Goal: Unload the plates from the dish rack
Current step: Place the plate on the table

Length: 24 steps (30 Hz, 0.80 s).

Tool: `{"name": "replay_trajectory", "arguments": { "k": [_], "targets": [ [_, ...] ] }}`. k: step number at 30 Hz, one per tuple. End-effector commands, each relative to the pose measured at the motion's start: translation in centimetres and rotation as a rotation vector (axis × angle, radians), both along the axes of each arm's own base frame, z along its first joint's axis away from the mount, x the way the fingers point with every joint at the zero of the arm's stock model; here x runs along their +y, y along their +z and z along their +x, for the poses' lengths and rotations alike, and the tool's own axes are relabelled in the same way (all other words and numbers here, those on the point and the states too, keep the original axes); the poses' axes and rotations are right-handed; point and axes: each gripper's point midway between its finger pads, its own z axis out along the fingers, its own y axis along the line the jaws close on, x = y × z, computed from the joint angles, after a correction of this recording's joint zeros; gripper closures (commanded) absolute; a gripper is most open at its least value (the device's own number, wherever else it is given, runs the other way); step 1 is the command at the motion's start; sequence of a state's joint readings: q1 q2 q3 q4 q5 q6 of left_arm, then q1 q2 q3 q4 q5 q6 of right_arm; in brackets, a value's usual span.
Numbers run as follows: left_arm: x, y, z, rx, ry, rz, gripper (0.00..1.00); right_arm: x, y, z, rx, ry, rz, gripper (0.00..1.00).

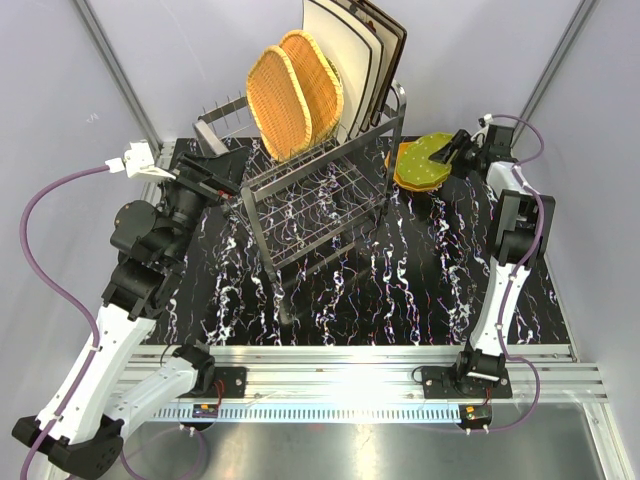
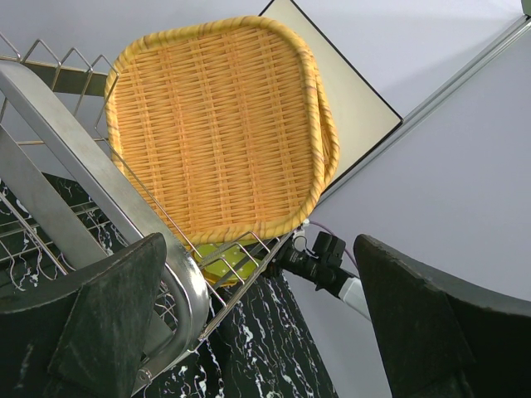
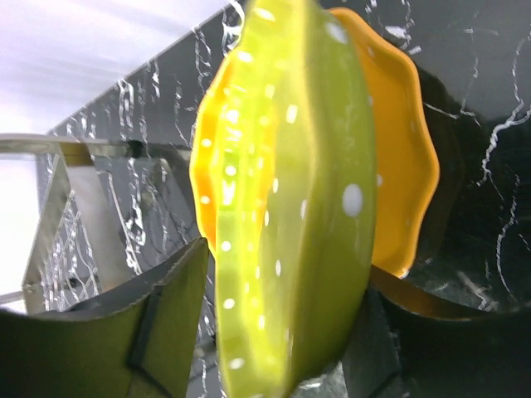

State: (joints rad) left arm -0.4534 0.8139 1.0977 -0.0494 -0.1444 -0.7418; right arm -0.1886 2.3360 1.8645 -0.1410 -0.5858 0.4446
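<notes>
The chrome dish rack (image 1: 320,190) stands mid-table. On its upper tier, two woven wicker plates (image 1: 290,95) lean upright in front of large cream square plates (image 1: 355,60). My left gripper (image 1: 215,180) hovers open at the rack's left end, its jaws wide with the rack's tube (image 2: 91,174) by the left finger and the wicker plate (image 2: 216,124) ahead. Right of the rack, a green dotted plate (image 1: 425,160) lies on an orange plate (image 1: 400,160). My right gripper (image 3: 282,332) straddles the green plate's (image 3: 290,215) rim, open, with a gap at its left finger.
The black marbled tabletop (image 1: 400,280) stretches in front of the rack. Grey walls close in behind and to both sides. The right arm's wrist (image 2: 319,261) shows past the rack's end in the left wrist view.
</notes>
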Motion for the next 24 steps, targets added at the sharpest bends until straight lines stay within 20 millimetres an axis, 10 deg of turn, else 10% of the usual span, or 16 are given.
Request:
{"name": "replay_trajectory", "arguments": {
  "k": [1,24],
  "targets": [
    [-0.4,0.6,-0.1,-0.030,-0.021,-0.008,0.01,-0.1,4.3,1.2,-0.121,0.032,-0.076,0.34],
    [-0.6,-0.4,0.0,-0.014,-0.031,-0.006,0.01,-2.0,2.0,0.3,-0.031,0.068,-0.282,0.14]
  ]
}}
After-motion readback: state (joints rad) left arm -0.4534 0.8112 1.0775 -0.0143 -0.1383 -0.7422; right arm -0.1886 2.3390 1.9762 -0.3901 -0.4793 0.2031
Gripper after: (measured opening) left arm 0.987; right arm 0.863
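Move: My right hand has the green plate's rim between its fingers, already half open. The plate's middle lies about 3 cm ahead, 6 cm left and 4 cm below this hand. The orange plate is under it, some 3 cm ahead, 7 cm left and 7 cm down, and the dish rack's right side stands roughly 17 cm left and 5 cm back. From my left hand the green plate is about 35 cm ahead, 40 cm right and 40 cm below. I keep spreading my right fingers until they are nearly wide open, letting go of the green plate's near rim. Meanwhile I ease the hand about 2 cm to the right and 1 cm back, away from the orange plate, and roll it roughly 10 degrees so its left side dips. ##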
